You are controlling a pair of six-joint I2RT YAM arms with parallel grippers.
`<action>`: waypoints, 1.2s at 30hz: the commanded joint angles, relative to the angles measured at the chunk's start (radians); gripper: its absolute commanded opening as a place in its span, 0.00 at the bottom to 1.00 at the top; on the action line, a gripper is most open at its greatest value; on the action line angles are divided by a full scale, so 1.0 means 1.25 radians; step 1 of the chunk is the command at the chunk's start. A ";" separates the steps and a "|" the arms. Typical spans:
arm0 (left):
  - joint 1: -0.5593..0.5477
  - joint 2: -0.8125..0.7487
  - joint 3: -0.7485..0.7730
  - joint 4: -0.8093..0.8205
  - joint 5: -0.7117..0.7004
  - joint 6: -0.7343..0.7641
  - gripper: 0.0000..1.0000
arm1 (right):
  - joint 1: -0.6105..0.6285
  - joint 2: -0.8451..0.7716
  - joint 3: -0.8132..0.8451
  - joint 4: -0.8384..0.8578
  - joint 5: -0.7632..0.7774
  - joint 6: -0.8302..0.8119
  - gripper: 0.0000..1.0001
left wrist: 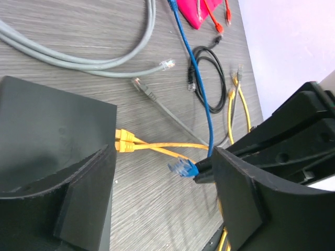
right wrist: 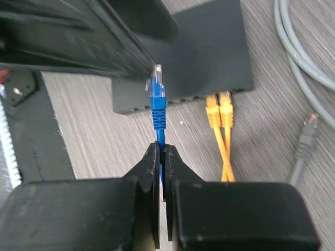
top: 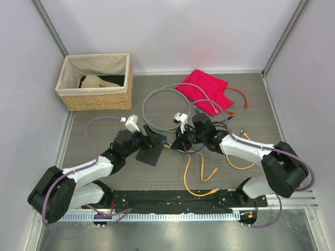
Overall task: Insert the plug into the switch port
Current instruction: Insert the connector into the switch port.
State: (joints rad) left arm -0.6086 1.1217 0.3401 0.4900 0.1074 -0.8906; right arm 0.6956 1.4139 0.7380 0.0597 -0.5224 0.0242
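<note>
The switch [top: 149, 156] is a flat dark grey box lying left of centre, and it also shows in the left wrist view [left wrist: 52, 130] and the right wrist view [right wrist: 209, 57]. Two yellow plugs [right wrist: 220, 110] sit side by side in its port edge. My right gripper [right wrist: 161, 151] is shut on the blue cable just behind the blue plug [right wrist: 156, 86]. That plug hangs a short way in front of the port edge and is not touching it [left wrist: 180, 167]. My left gripper [left wrist: 162, 193] is open, with one finger [left wrist: 84, 198] by the switch's corner and the plug between its fingers.
A wicker basket [top: 94, 81] stands at the back left and a red cloth [top: 205, 90] at the back centre. Grey cable loops [top: 157, 99], a loose yellow cable [top: 201, 183], an orange cable [top: 238, 97] and a black cable [left wrist: 201, 73] lie around the switch.
</note>
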 commanded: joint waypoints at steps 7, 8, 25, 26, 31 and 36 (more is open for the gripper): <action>-0.008 0.079 0.041 0.149 0.069 -0.081 0.50 | -0.007 -0.034 -0.026 0.137 -0.050 0.080 0.01; -0.009 0.079 0.043 0.148 0.070 -0.084 0.44 | -0.007 -0.034 -0.027 0.140 -0.051 0.081 0.01; -0.025 0.007 0.030 -0.026 -0.034 -0.279 0.00 | 0.068 -0.160 -0.134 0.245 0.180 -0.039 0.46; -0.025 -0.010 0.032 -0.060 -0.053 -0.289 0.00 | 0.089 -0.171 -0.147 0.260 0.214 -0.061 0.47; -0.025 -0.054 0.046 -0.138 -0.080 -0.347 0.00 | 0.196 -0.186 -0.265 0.494 0.362 -0.171 0.50; -0.025 -0.073 0.056 -0.172 -0.077 -0.383 0.00 | 0.242 -0.121 -0.300 0.698 0.432 -0.216 0.51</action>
State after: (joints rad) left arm -0.6350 1.0584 0.3634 0.3260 0.0345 -1.3079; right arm 0.9668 1.2148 0.3729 0.6209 -0.1272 -0.1551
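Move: The blue plug, held out ahead of the right fingertips on its cable, is about 3 cm to the left hand's right, 1 cm below, between its open fingers. Under the left hand, the switch's middle is roughly 11 cm down, 5 cm left and 1 cm forward; the yellow plugs are 2 cm forward, 2 cm right, the grey plug 6 cm forward, 6 cm right. From the right hand, the blue plug is 3 cm left, 1 cm forward and 1 cm lower. The left fingers close on the blue plug after reaching about 2.5 cm right and rising slightly, while the right keeps its hold on the cable behind. The right fingers then open about halfway, and that hand goes up, then back about 3 cm and partly down, rolling some 30 degrees. The left carries the plug back left about 2.5 cm, tipping fingers down. ##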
